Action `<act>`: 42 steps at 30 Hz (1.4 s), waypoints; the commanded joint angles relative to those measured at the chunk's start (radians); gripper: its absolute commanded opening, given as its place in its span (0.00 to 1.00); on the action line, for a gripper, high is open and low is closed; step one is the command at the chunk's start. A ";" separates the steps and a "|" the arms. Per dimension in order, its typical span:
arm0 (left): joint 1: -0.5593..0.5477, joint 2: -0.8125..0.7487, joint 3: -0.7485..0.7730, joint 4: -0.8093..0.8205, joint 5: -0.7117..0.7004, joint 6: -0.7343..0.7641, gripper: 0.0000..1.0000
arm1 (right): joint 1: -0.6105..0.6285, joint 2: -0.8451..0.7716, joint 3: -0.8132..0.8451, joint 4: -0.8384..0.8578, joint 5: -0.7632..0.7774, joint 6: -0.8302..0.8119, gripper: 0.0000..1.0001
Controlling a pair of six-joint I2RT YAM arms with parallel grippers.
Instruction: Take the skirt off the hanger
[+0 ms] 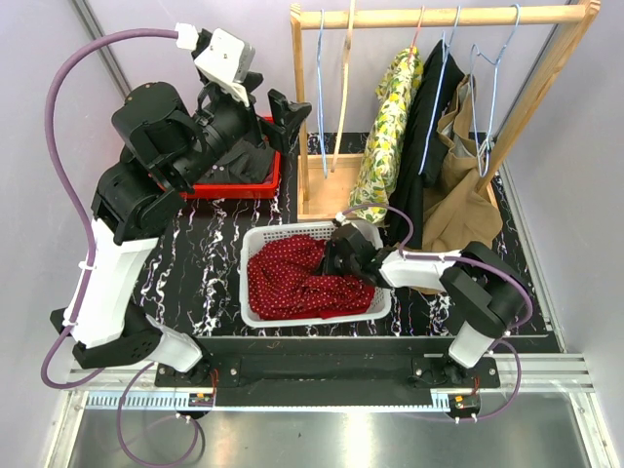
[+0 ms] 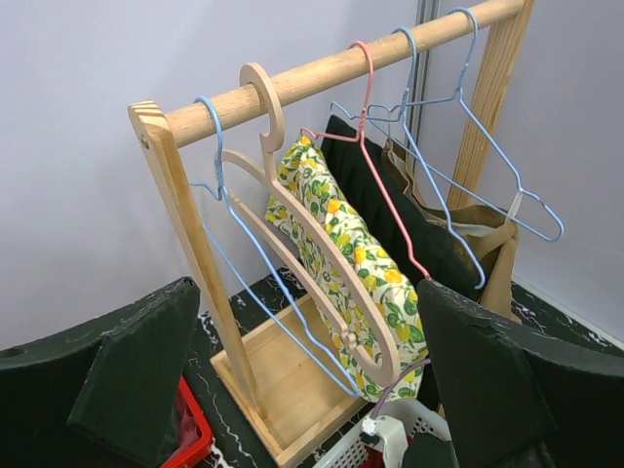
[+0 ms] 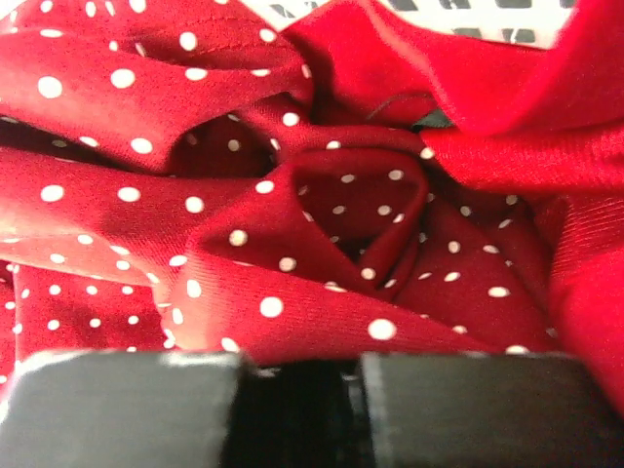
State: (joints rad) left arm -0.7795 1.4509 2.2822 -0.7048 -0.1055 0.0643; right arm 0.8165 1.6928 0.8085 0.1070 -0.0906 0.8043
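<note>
The red white-dotted skirt (image 1: pixel 292 278) lies bunched in the white basket (image 1: pixel 255 239) and is on no hanger. It fills the right wrist view (image 3: pixel 322 214). My right gripper (image 1: pixel 336 255) reaches low into the basket against the cloth. Its fingers (image 3: pixel 300 409) stand slightly apart with a dark gap and no cloth visible between them. My left gripper (image 1: pixel 278 112) is raised beside the rack's left post, wide open and empty (image 2: pixel 302 390). A bare wooden hanger (image 2: pixel 322 244) and a bare blue wire hanger (image 2: pixel 263 283) hang on the rail in front of it.
The wooden rack (image 1: pixel 439 17) holds a lemon-print garment (image 1: pixel 390 127), a black one (image 1: pixel 429 117) and a tan one (image 1: pixel 458 185). A red tray (image 1: pixel 239 180) sits under my left arm. The rack's base frame (image 2: pixel 283 380) lies behind the basket.
</note>
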 commanded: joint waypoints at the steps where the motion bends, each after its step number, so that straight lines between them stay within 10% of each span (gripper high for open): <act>1: -0.001 -0.018 0.010 0.021 0.049 0.016 0.99 | 0.058 0.016 -0.012 -0.271 0.041 -0.043 0.22; 6: -0.042 0.019 0.014 0.028 0.059 0.011 0.99 | 0.165 -0.209 0.000 -0.427 0.276 -0.091 0.59; 14: -0.171 0.222 0.134 0.163 0.015 0.078 0.99 | 0.196 -0.597 0.020 -0.533 0.393 -0.151 0.83; 27: -0.254 0.546 0.227 0.606 -0.220 0.253 0.99 | 0.257 -1.085 -0.129 -0.374 0.258 -0.224 0.80; 42: -0.205 0.681 0.254 0.627 -0.370 0.236 0.99 | 0.257 -1.248 -0.149 -0.417 0.268 -0.226 0.79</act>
State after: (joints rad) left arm -1.0142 2.1353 2.4920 -0.1604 -0.4019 0.2996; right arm 1.0672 0.4667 0.6605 -0.3202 0.1654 0.5919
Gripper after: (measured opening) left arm 0.987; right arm 0.796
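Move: From my left hand, the pink hanger carrying the lemon-print skirt is about 19 cm ahead, 23 cm right and 10 below. The empty wooden hanger is 18 ahead and 10 right at that height, and the blue hanger with the black skirt stands 5 cm right of the pink one. My right hand is on the dotted skirt, whose middle lies 4 cm back and 5 left of it; the lemon-print skirt is some 16 cm ahead, 11 right and 25 above. I sweep my left hand, fingers wide open, about 23 cm right past the empty hangers, then go on forward some 12 cm and down 10, bringing the open fingers close to the pink hanger. Meanwhile my right fingers come off the dotted skirt in the basket, opening wide as that hand rises 24 cm, draws back and to the right, and tilts its fingertips up. ##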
